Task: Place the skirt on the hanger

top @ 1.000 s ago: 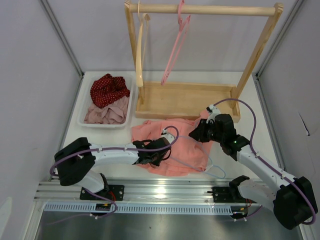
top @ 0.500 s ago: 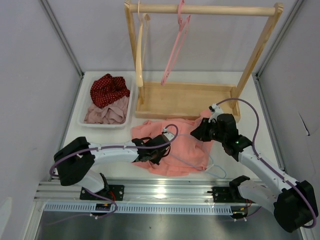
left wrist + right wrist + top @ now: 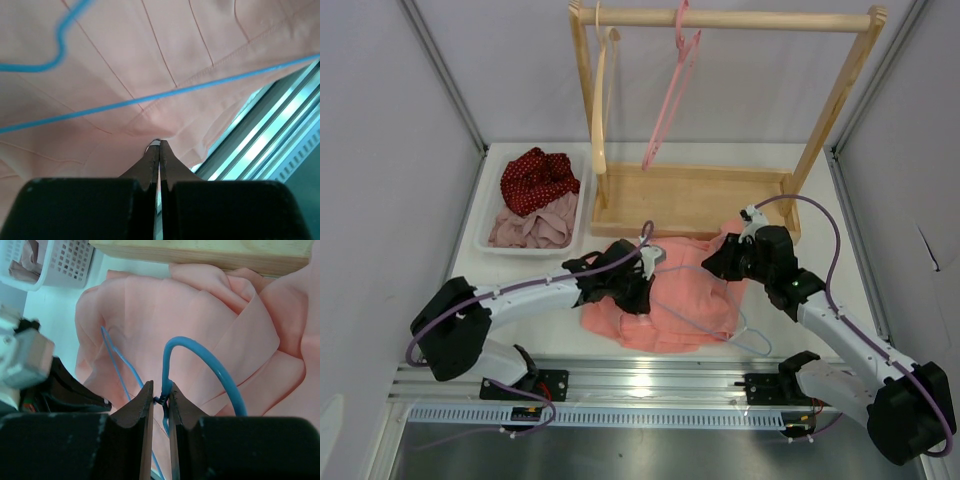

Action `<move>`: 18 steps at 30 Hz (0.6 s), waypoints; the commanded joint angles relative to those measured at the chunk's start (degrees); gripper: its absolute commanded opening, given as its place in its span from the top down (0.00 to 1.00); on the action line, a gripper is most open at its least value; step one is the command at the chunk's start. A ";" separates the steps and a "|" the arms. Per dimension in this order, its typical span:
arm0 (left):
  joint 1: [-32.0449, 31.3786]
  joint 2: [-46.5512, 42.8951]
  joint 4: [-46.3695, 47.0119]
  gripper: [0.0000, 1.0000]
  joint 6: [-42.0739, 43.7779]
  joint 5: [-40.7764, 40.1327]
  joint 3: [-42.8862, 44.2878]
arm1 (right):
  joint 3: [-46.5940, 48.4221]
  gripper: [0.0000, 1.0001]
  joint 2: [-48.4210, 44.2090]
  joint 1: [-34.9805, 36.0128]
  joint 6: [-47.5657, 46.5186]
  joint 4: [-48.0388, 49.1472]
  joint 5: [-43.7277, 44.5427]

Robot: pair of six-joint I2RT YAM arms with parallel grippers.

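Note:
The salmon-pink skirt (image 3: 690, 300) lies spread on the table in front of the wooden rack. The pale blue hanger (image 3: 752, 338) lies on it, its wire frame crossing the fabric (image 3: 175, 93). My left gripper (image 3: 638, 292) is at the skirt's left part, shut on a pinch of the fabric (image 3: 125, 50); folds radiate from its tips (image 3: 159, 145). My right gripper (image 3: 717, 268) is over the skirt's upper right, shut on the hanger's twisted neck just below the hook (image 3: 210, 357), which curves away from its tips (image 3: 160, 392). The skirt (image 3: 165, 310) lies beneath.
A wooden rack (image 3: 690, 200) stands behind, with a pink hanger (image 3: 670, 90) and a wooden hanger (image 3: 603, 90) on its bar. A white basket (image 3: 485, 225) at the back left holds a red dotted cloth (image 3: 535, 178) and a mauve cloth (image 3: 535, 228). A metal rail (image 3: 650, 380) runs along the near edge.
My left gripper has shut on the skirt and moved away from the near edge toward the rack, pulling the skirt's left part with it. The right gripper has barely moved.

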 commanded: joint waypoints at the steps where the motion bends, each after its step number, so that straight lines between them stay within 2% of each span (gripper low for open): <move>1: 4.47 -2.33 5.18 1.00 -3.15 7.25 0.49 | 2.68 1.00 -1.45 -0.32 1.43 1.22 1.24; 8: 12.64 1.62 11.77 1.00 -9.38 9.29 0.32 | 2.77 1.00 -2.85 -0.40 2.66 0.17 3.26; 18: 16.96 5.32 18.11 1.00 -14.84 8.50 -1.61 | 1.80 1.00 -8.56 -1.90 4.24 -3.09 8.45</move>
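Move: The left hand already has a pinch of the skirt's waist edge; the hanger's left end, which it is making for, lies about 11 cm ahead, some 2 cm left and roughly 4 cm higher. The skirt's middle spreads about 5 cm ahead and 6 cm right of the left hand, 3 cm lower. From the right hand, holding the hanger by its neck, that left end is about 18 cm left, 2 cm ahead and 5 cm below; the pinched waist edge is some 16 cm left, 10 cm back and 9 cm below. Fingers still shut on the skirt's waist edge, the left hand carries it forward about 8 cm towards the hanger's left end, arching up a couple of centimetres and sinking most of that again while it turns some 20 degrees counter-clockwise. The right hand keeps its hold on the hanger's neck and, mostly late on, draws up and to the right about 3 cm, turning slightly clockwise. ##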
